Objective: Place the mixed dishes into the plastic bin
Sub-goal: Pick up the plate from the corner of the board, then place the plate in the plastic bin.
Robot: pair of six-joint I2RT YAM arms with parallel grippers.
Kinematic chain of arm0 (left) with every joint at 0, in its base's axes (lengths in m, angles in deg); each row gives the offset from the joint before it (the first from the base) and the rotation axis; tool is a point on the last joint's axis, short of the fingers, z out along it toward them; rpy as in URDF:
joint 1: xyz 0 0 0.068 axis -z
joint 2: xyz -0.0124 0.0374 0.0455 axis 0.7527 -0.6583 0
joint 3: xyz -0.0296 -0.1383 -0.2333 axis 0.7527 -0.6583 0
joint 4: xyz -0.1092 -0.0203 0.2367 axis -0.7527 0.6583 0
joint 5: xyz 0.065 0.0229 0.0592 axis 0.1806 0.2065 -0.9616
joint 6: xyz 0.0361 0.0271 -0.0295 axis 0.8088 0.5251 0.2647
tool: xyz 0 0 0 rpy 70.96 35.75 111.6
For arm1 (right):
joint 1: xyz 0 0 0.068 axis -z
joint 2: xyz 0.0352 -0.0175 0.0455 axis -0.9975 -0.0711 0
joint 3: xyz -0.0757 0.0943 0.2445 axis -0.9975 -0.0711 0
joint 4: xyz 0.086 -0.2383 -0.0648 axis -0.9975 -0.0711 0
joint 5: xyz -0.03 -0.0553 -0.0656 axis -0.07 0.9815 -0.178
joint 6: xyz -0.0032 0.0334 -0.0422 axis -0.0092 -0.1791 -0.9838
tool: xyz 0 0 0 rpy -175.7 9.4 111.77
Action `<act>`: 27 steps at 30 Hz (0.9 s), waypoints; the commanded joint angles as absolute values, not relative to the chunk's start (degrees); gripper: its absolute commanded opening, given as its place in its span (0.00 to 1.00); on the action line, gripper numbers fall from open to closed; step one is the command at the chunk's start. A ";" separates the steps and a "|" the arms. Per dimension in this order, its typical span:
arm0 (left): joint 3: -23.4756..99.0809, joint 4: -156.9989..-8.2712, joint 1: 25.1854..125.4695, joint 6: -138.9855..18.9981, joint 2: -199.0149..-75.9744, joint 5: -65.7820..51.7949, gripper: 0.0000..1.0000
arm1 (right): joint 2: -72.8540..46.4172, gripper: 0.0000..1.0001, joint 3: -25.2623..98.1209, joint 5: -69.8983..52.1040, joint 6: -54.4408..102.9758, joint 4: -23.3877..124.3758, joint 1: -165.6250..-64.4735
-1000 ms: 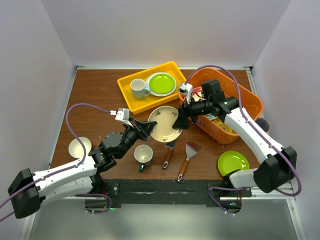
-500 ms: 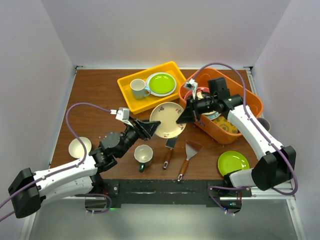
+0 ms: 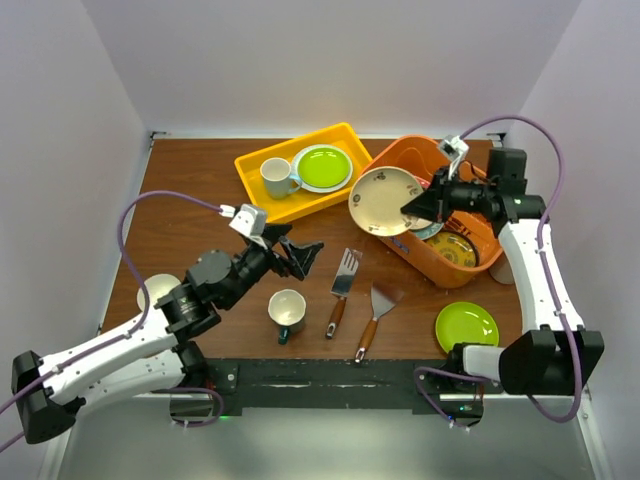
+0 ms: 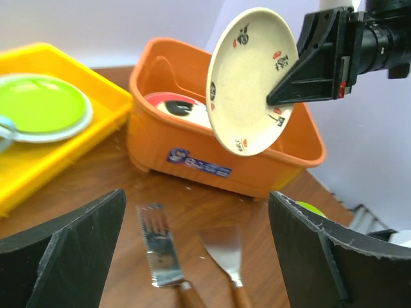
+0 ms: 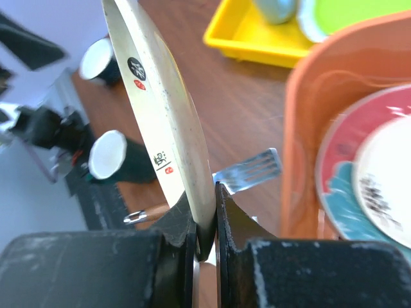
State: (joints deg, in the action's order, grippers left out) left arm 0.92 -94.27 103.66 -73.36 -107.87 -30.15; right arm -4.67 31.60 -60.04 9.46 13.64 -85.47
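Note:
My right gripper [image 3: 413,206] is shut on the rim of a cream patterned plate [image 3: 384,200], which hangs tilted on edge above the near-left rim of the orange plastic bin [image 3: 503,216]. The right wrist view shows the plate [image 5: 160,109] pinched between the fingers [image 5: 232,212]. Red-rimmed and other plates [image 5: 369,160] lie inside the bin. My left gripper [image 3: 300,252] stands open with nothing in it, above the table left of the spatulas. On the table sit a dark-teal mug [image 3: 287,310], a small white bowl [image 3: 158,293] and a lime green plate [image 3: 466,325].
Two wooden-handled spatulas [image 3: 342,276] [image 3: 381,302] lie between the arms. The yellow tray [image 3: 256,166] at the back holds a white mug [image 3: 276,177] and a lime plate [image 3: 322,167]. White walls close in the table on three sides.
The right gripper shut on the cream plate and carried it up and right to the bin. The left gripper let go of the plate, opened wide and rose a little.

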 commanded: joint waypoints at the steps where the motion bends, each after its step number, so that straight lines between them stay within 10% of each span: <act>1: 8.68 -81.69 103.32 -59.33 -106.47 -34.15 0.98 | -2.54 0.00 33.65 -56.82 8.66 18.47 -81.45; 27: -1.06 -74.02 101.56 -44.20 -93.47 -46.54 1.00 | -14.57 0.00 31.91 -36.85 21.23 30.61 -75.29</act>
State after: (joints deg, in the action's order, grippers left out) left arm -0.22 -70.64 102.02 -45.15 -96.00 -45.56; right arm -13.33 31.60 -38.86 18.34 26.03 -75.51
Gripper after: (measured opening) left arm 0.997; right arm 0.092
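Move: The right hand, gripping the floral plate, has the stacked dishes in the bin about 15 cm ahead, 5 cm right and 18 cm below, with the green plate 18 cm back, 13 cm right and 27 cm down. The serving fork lies 7 cm back and 17 cm left of it. From the empty left hand, the corner plate is 35 cm left, level, 28 cm down; the mug is 6 cm back, straight sideways, 24 cm down. Carrying the floral plate by its edge, the right hand sweeps about 10 cm forward and 11 cm right, sinking some 5 cm over the bin, turning about 30 degrees clockwise and keeping its grip. The left hand, already open, swings some 10 cm left towards the corner plate, rising slightly and then dipping, while it rolls its left side up by about 35 degrees. ##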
